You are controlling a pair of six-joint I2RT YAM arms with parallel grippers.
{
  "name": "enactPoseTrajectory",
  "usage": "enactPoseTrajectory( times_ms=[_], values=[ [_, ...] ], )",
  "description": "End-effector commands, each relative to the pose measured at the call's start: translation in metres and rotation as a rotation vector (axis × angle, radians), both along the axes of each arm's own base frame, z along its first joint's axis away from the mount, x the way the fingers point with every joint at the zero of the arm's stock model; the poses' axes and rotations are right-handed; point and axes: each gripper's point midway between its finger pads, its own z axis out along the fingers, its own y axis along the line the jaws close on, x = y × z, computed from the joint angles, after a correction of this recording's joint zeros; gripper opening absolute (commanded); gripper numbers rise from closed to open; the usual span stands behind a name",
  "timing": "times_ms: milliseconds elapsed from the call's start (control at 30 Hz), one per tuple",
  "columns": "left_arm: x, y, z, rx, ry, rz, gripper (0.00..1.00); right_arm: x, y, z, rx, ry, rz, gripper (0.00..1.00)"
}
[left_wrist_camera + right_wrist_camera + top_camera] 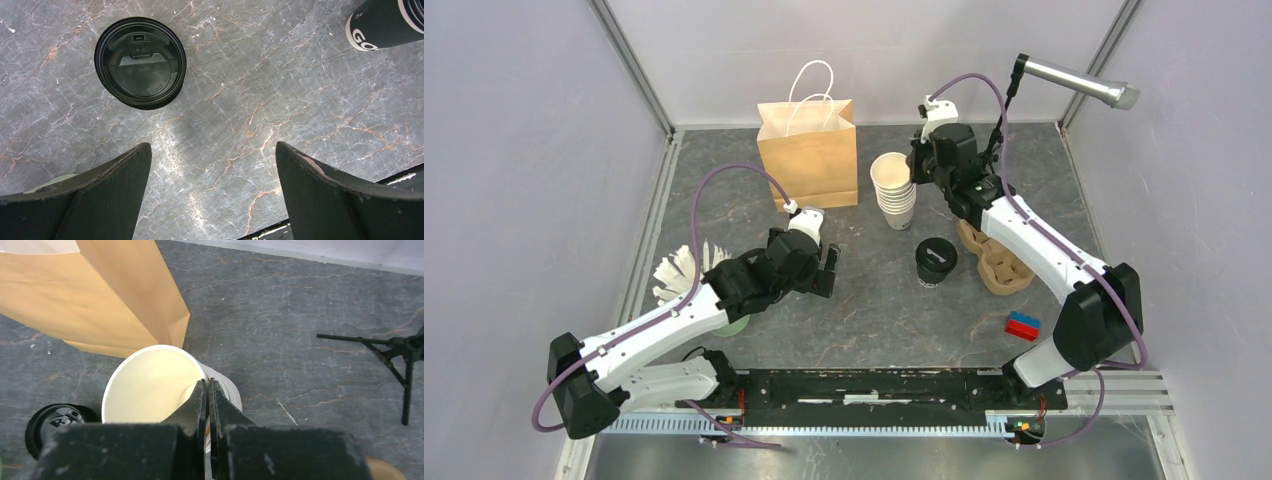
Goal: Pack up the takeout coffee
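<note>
A takeout coffee (936, 262), a dark cup with white print under a black lid, stands mid-table; it also shows in the left wrist view (382, 22). My right gripper (914, 165) (208, 382) is shut on the wall of the top lidless cup (150, 385) of the cream stack (894, 190), one finger inside and one outside. My left gripper (827, 270) (212, 145) hangs open over bare table, nothing between its fingers. A loose black lid (140, 62) lies flat just beyond it.
A brown paper bag (809, 155) (100, 295) with white handles stands upright left of the cup stack. A cardboard cup carrier (996, 262) lies under the right arm. A blue and red block (1023, 325), a white fanned stack (682, 272) and a black tripod (395, 350) are also on the table.
</note>
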Motion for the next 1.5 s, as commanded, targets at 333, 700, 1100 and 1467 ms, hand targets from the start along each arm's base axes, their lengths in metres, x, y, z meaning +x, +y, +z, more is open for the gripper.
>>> enactPoseTrajectory(
  times_ms=[333,700,1100,1467],
  values=[
    [0.016,-0.01,0.023,-0.09,-0.067,0.065,0.98,-0.012,0.004,0.087,0.434,-0.093,0.118,0.0],
    [0.067,-0.051,0.06,-0.36,0.048,0.194,0.79,-0.027,0.015,0.053,0.582,0.038,0.236,0.0],
    [0.116,-0.081,0.077,-0.729,0.098,0.16,0.74,-0.037,0.017,0.03,0.595,0.094,0.26,0.0],
    [0.131,-0.091,0.069,-0.752,0.094,0.171,0.73,-0.04,0.017,0.021,0.598,0.102,0.263,0.0]
  ],
)
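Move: My right hand is already shut on the right side of the white cup stack's top rim; the stack's middle is about 4 cm to its left, level fore and aft, 10 cm down. From my open left hand the stack is some 16 cm ahead, 14 cm right and slightly below. The lidded cup stands about 11 cm nearer me than the stack and 7 cm to its right; the paper bag is about 17 cm to its left and 6 cm farther out. I keep pinching the cup rim with my right hand, raise it about 5 cm, then lower it again while drawing the stack some 4 cm back and a little left, rolling that hand left side up. My left hand swings forward about 12 cm, then right and up towards the stack's left side, rolling left side down some 35 degrees and narrowing its fingers by about a quarter. ##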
